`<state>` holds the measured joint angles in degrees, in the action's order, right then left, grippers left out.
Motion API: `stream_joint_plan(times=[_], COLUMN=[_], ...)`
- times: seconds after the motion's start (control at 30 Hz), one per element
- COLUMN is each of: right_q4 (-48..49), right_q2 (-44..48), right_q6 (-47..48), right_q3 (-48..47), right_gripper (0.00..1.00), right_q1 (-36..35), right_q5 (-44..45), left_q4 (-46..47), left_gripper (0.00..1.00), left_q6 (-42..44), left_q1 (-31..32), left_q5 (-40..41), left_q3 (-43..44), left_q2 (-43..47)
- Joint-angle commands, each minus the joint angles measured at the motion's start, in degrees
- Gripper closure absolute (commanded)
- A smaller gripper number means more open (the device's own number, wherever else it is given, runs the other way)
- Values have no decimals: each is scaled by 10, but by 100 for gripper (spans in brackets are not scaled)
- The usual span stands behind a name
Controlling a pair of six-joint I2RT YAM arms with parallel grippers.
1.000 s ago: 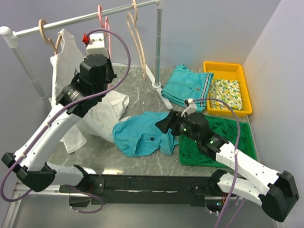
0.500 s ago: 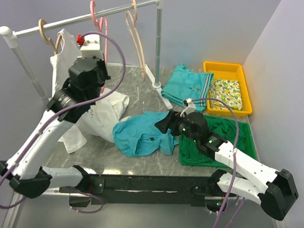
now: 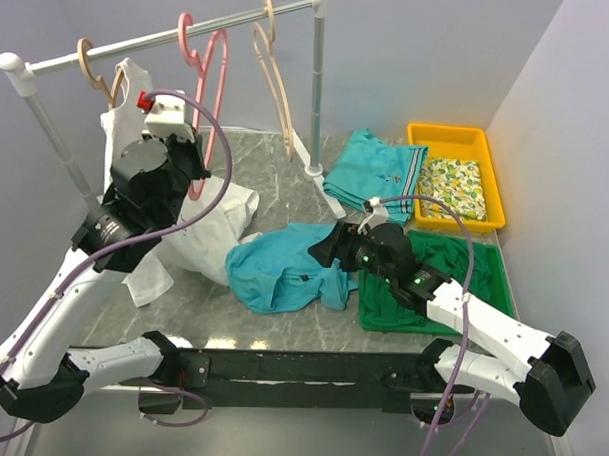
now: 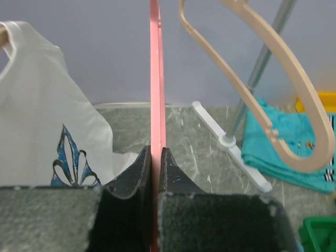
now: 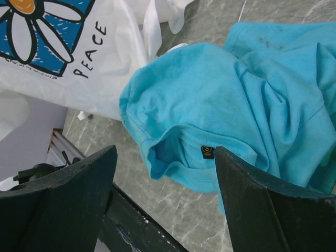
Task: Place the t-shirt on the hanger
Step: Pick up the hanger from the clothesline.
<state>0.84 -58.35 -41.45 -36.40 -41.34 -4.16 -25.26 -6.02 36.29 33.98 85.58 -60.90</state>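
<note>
The pink hanger (image 3: 216, 80) is off the rail (image 3: 121, 46). My left gripper (image 3: 194, 179) is shut on its lower part; in the left wrist view the pink bar (image 4: 155, 79) runs up from between the jaws of that gripper (image 4: 155, 157). The turquoise t-shirt (image 3: 281, 265) lies crumpled on the table's middle. My right gripper (image 3: 329, 251) is open and empty at its right edge. In the right wrist view the shirt's collar with a small label (image 5: 207, 152) lies between the spread fingers of that gripper (image 5: 165, 157).
Two tan hangers (image 3: 275, 72) (image 3: 88, 65) hang on the rail; a white flower-print top (image 3: 189, 229) hangs and drapes left. A folded teal garment (image 3: 372, 170), a yellow tray (image 3: 454, 173) and a green tray (image 3: 438, 283) are at the right. A rack post (image 3: 316, 88) stands behind.
My left arm has moved left and towards me, pulling the pink hanger's lower part with it; the hook came off the rail. The right arm has barely moved.
</note>
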Motion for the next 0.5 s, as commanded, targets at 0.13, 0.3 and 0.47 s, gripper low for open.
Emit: stream_joint_plan(times=[0.13, 0.3, 0.47], right_q4=[-5, -24, -58], right_q2=[9, 10, 20], right_q6=[15, 19, 24], right_q3=[-12, -6, -2], right_gripper=[17, 19, 21], right_q1=[3, 1, -24], right_q5=[32, 52, 106], left_q4=[-5, -39, -58], left_gripper=[99, 99, 99], left_q6=[11, 13, 7], left_q1=[-2, -2, -2], left_q5=[-89, -121, -145], left_q3=[-62, -110, -163], left_q2=[95, 155, 214])
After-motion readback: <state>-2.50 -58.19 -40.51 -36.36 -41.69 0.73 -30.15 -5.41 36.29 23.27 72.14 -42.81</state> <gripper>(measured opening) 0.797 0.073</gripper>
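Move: The left hand already grips the pink hanger; the blue t-shirt lies on the table about 7 cm back, 15 cm to its right and some 44 cm below. The clothesline rail runs roughly 8 cm ahead and 18 cm above, the beige hanger hangs about 10 cm ahead and 12 cm right, and the white bag some 5 cm ahead, 15 cm left and lower. From the right hand the t-shirt is about 7 cm left, 1 cm ahead and 17 cm below. Back towards its base, away from the clothesline, the left hand draws the pink hanger about 7 cm while sinking nearly 4 cm, turning some 10 degrees clockwise. Its fingers stay shut on the hanger, hook upward. The right hand, still open and empty, eases about 2 cm right and down above the t-shirt's right side. ##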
